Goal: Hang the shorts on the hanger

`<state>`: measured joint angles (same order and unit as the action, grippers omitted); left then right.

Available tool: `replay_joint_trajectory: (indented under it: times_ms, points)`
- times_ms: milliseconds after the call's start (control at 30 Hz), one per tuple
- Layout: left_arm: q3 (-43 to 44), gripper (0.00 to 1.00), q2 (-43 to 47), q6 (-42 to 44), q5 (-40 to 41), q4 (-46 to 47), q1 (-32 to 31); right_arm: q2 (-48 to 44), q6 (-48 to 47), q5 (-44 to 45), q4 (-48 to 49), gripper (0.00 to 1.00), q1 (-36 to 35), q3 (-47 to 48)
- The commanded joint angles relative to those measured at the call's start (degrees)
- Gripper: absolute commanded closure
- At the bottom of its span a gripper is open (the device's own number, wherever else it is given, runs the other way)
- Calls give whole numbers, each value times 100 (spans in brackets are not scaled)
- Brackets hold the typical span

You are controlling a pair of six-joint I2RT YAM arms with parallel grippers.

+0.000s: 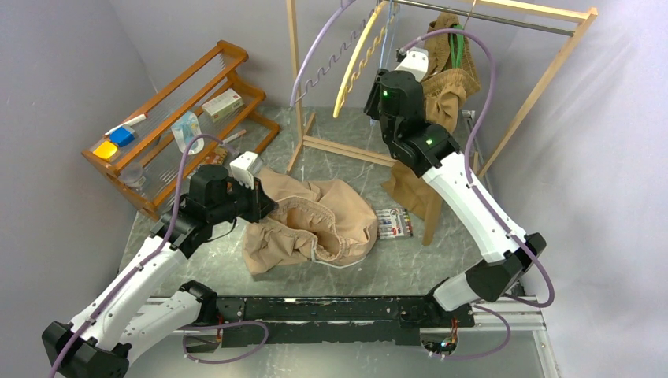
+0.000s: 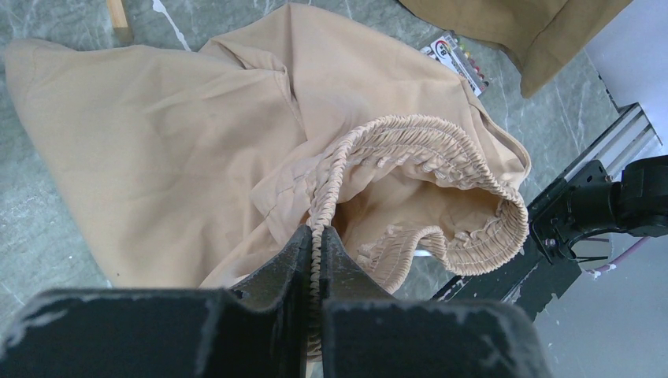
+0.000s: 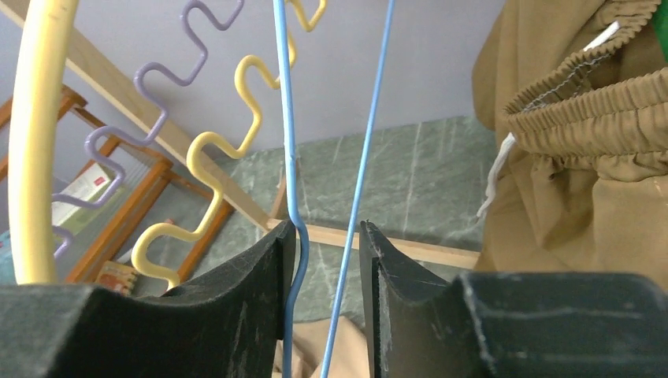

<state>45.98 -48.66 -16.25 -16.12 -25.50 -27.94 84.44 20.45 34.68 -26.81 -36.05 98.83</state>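
Note:
The light tan shorts (image 1: 315, 220) lie crumpled on the table in front of the left arm, their gathered waistband (image 2: 425, 146) standing open. My left gripper (image 1: 264, 206) is shut on the waistband's edge, which is pinched between the fingers in the left wrist view (image 2: 317, 232). The thin light-blue hanger (image 1: 384, 39) hangs on the rack at the back. My right gripper (image 1: 380, 77) is open around it: two blue wires (image 3: 285, 118) run between the jaws (image 3: 327, 236), one touching the left finger (image 3: 268, 268).
A yellow hanger (image 1: 354, 71) and a lilac hanger (image 1: 315, 55) hang left of the blue one. Darker brown shorts (image 1: 449, 87) hang on the wooden rack (image 1: 543, 79). A wooden shelf (image 1: 173, 118) stands at the back left. A marker box (image 1: 394, 223) lies right of the shorts.

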Motion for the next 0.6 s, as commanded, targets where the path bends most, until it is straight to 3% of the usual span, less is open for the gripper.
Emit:
replay_joint_trajectory:
  times_ms: [0, 267, 567]
  points:
    - [-45, 93, 82, 49, -27, 241, 44, 160, -270, 389, -222, 62, 39, 301]
    - [-53, 93, 85, 47, -28, 248, 48, 343, -541, 657, -328, 61, 37, 508]
    - [-46, 93, 68, 55, -40, 262, 52, 241, -905, 840, 123, 96, 37, 436]
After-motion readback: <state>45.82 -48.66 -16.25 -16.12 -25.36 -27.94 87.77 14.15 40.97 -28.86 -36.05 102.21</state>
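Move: The blue hanger's near arm runs between the right hand's open fingers, about 1 cm ahead and 1 cm left of centre, at grip height. The yellow hanger's near end is roughly 8 cm left of this hand and 3 cm back; the brown shorts' waistband hangs some 16 cm right and 4 cm ahead. From the left hand, still gripping the tan shorts, the blue hanger's near arm is about 19 cm ahead, 25 cm right and 20 cm higher. The right hand eases about 2 cm right, slightly forward, rolling some 10 degrees left-side-down and pinching the blue hanger. ##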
